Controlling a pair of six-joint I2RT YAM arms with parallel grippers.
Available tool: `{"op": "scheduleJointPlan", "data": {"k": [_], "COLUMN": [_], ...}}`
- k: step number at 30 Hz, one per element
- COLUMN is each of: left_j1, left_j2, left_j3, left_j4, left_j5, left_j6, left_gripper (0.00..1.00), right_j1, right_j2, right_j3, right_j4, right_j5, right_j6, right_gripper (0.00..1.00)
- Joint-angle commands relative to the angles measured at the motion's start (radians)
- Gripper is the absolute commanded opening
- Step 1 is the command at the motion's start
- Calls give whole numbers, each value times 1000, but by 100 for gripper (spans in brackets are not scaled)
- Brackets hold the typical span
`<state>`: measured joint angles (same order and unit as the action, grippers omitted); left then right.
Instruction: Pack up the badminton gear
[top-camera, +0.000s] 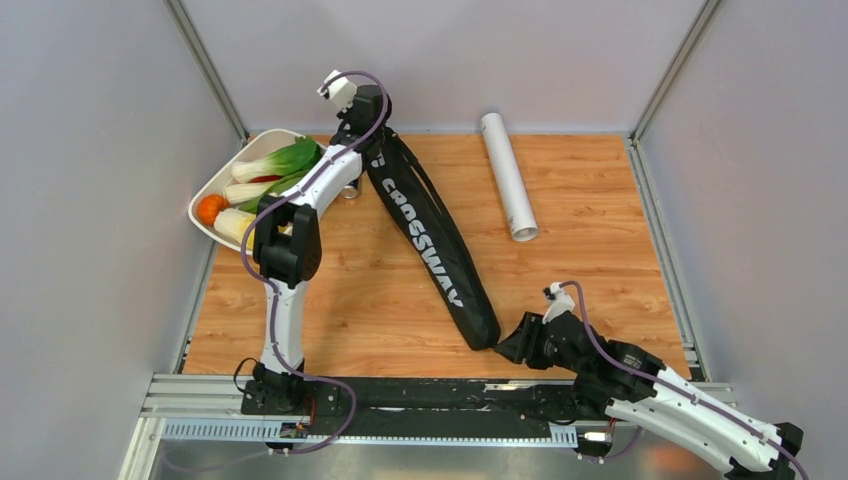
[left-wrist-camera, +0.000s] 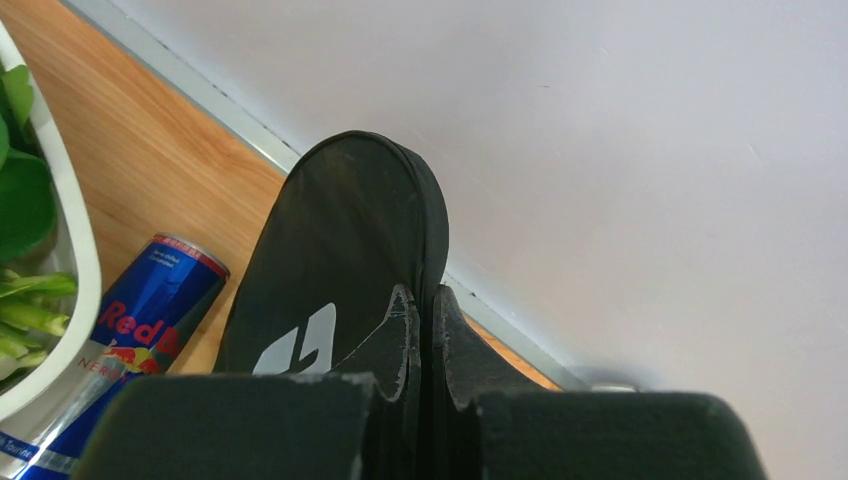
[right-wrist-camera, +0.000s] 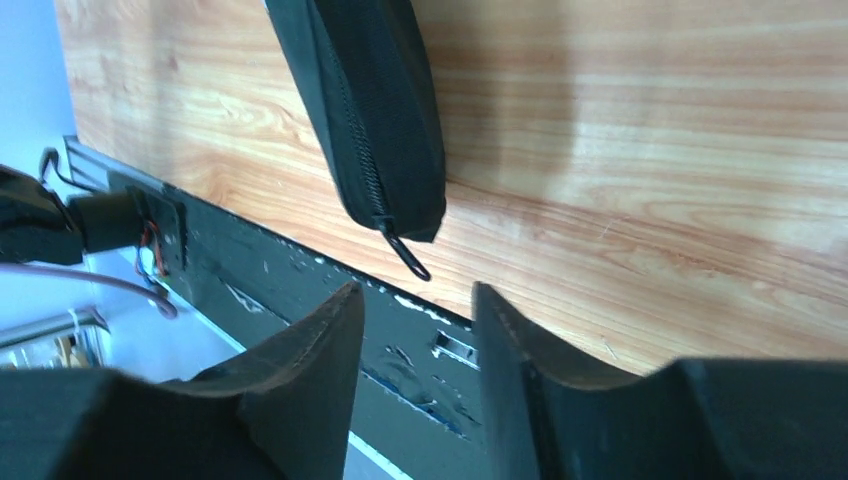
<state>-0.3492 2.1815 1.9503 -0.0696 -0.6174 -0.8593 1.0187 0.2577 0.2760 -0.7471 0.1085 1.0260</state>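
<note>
The black "CROSSWAY" racket bag (top-camera: 425, 235) lies diagonally across the wooden table. My left gripper (top-camera: 362, 128) is at the bag's far end, by the back wall. In the left wrist view that gripper (left-wrist-camera: 427, 305) is shut on the edge of the bag's rounded end (left-wrist-camera: 340, 220), which stands raised. My right gripper (top-camera: 508, 345) sits just off the bag's near end. In the right wrist view it (right-wrist-camera: 415, 300) is open with nothing between its fingers, and the zip pull (right-wrist-camera: 405, 255) hangs from the bag's tip (right-wrist-camera: 375, 110) just ahead. A white tube (top-camera: 508, 175) lies at the back right.
A white tray (top-camera: 205, 195) of vegetables stands at the back left, its rim (left-wrist-camera: 72, 215) near the left gripper. A blue-silver drink can (left-wrist-camera: 140, 330) lies between tray and bag. The black rail (right-wrist-camera: 300, 290) at the table's front edge runs under the right gripper.
</note>
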Motion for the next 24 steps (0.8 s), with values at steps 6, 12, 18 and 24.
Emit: {"op": "scheduleJointPlan", "data": {"k": [6,12,18,24], "left_j1": [-27,-57,-62,-63], "left_j2": [-59,-1,-20,-151], "left_j3": [-48,30,104,25], "left_j4": [115,80,-15,-62], "left_j5": [72,162,323,484], "left_j6": [86,110,171,238], "left_gripper": [2,40,74,97], "right_j1": [6,6,6,6], "right_j2": [79,236,297,288], "right_j3": [269,392,377,405], "right_j4": [63,68,70,87], "right_j5": [273,349,469,477], "right_j6": [-98,-218,-303,-334], "right_gripper": [65,99,100,100]}}
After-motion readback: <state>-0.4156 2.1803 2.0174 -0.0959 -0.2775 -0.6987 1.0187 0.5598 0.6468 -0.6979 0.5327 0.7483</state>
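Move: Right under the left hand, which still pinches the upper edge of the badminton bag's wide end, that end hangs on edge, its middle about 11 cm down. The can lies some 7 cm left of this hand and 2 cm back, the white tube roughly 33 cm right and 3 cm back, both about 21 cm below. From the right hand, already clear, the bag's narrow end is about 3 cm ahead, 5 cm left and 3 cm below. Easing right with the bag's edge still pinched, the left hand then opens wide and lets go, swinging on to the right across the wide end, about 10 cm in all, and turning some 25 degrees clockwise. The right hand opens fully as it backs off upward from the narrow end, about 11 cm up and 8 cm forward, its fingers tilting up. ##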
